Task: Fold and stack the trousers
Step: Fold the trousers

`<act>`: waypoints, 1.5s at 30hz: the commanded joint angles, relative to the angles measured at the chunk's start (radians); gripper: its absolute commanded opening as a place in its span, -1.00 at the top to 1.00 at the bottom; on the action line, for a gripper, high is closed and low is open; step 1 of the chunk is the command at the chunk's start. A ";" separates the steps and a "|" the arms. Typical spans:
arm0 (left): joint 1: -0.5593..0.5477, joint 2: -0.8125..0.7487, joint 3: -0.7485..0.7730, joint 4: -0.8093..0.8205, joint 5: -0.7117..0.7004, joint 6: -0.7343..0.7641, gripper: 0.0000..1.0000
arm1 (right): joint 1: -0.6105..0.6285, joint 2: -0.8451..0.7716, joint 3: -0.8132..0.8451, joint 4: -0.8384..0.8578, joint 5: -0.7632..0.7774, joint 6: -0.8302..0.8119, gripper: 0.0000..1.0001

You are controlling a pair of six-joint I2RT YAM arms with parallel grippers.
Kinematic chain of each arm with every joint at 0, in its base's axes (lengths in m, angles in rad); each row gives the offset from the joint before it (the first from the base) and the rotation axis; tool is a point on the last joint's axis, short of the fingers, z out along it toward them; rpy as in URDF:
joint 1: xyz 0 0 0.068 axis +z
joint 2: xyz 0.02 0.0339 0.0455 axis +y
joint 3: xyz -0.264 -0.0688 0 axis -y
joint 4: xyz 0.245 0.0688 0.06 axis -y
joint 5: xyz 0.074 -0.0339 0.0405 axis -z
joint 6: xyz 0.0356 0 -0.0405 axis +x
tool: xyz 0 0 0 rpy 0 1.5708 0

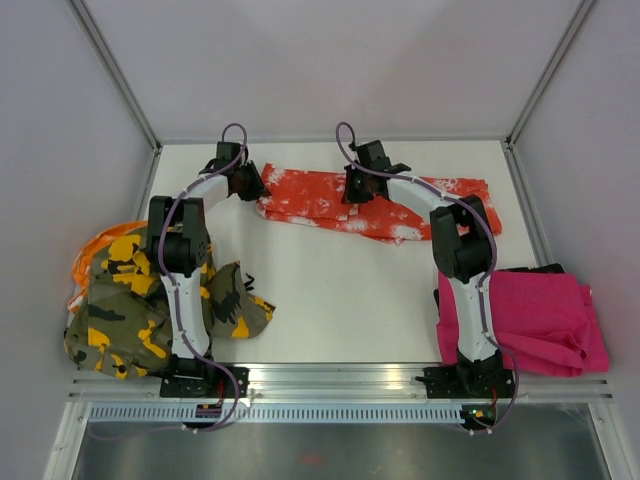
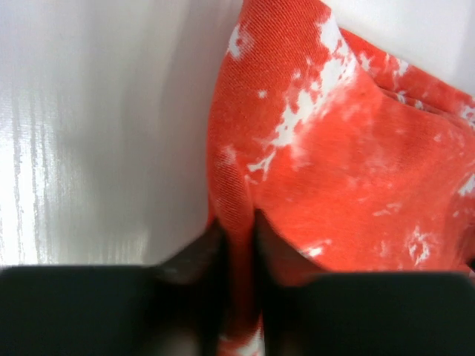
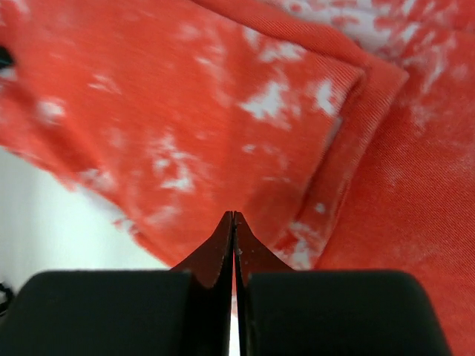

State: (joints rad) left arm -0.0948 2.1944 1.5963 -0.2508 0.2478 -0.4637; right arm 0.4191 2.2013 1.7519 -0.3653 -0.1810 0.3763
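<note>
The orange-red trousers (image 1: 310, 200) with white splatter lie stretched across the back of the table. My left gripper (image 1: 252, 183) is at their left end. In the left wrist view a ridge of this cloth (image 2: 334, 148) runs between the fingers, and the left gripper (image 2: 234, 222) is closing on it. My right gripper (image 1: 357, 190) sits over the middle of the same pair. Seen from the right wrist, the right gripper (image 3: 234, 215) has its tips pressed together against the cloth (image 3: 185, 111), with no fold seen between them. Camouflage trousers (image 1: 120, 310) lie crumpled at the near left. Pink trousers (image 1: 550, 315) lie folded at the near right.
Orange cloth (image 1: 95, 250) pokes out from under the camouflage heap. A dark item (image 1: 545, 268) shows behind the pink pair. White walls with metal frame posts (image 1: 120, 80) enclose the table (image 1: 330, 290) on three sides.
</note>
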 commanded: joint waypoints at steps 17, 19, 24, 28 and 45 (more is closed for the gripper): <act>0.066 -0.499 -0.167 0.022 -0.243 0.091 0.95 | 0.165 0.251 0.119 0.089 0.077 0.047 1.00; 0.089 -0.525 -0.156 0.016 -0.243 0.117 0.95 | 0.185 0.287 0.199 0.095 0.066 0.097 1.00; 0.090 -0.539 -0.032 -0.042 -0.187 0.152 0.95 | 0.196 0.258 0.284 0.088 0.037 0.118 0.51; 0.037 -0.503 0.071 -0.096 -0.154 0.149 0.95 | 0.065 0.062 0.201 0.085 -0.036 0.108 0.08; -0.618 0.099 0.846 -0.372 -0.907 0.220 0.95 | -0.612 -0.423 -0.341 0.089 0.072 0.035 -0.11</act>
State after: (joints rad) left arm -0.6567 2.2143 2.3436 -0.6041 -0.4797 -0.2676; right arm -0.1761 1.7672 1.4303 -0.2600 -0.1040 0.4217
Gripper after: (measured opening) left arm 0.058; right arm 0.557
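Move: The trousers' folded left edge lies between the left hand's still half-open fingers, right at the hand point. The folded-over panel ends about 19 cm to this hand's right, level with it, and the trousers' right end is some 48 cm right and 2 cm nearer. From the right hand, that panel end is about 1 cm to the right and 5 cm below; the trousers' right end lies some 30 cm right, level, 6 cm below. The left fingers shut on the folded edge and keep hold while the hand lifts it some 25 cm, first drifting left and back, then swinging well to the right over the trousers, fingertips tilting up. Meanwhile the closed right hand sinks onto the folded panel and sweeps low to the left about 14 cm, then opens halfway, rises and swings far right past the trousers' end, turning clockwise. ##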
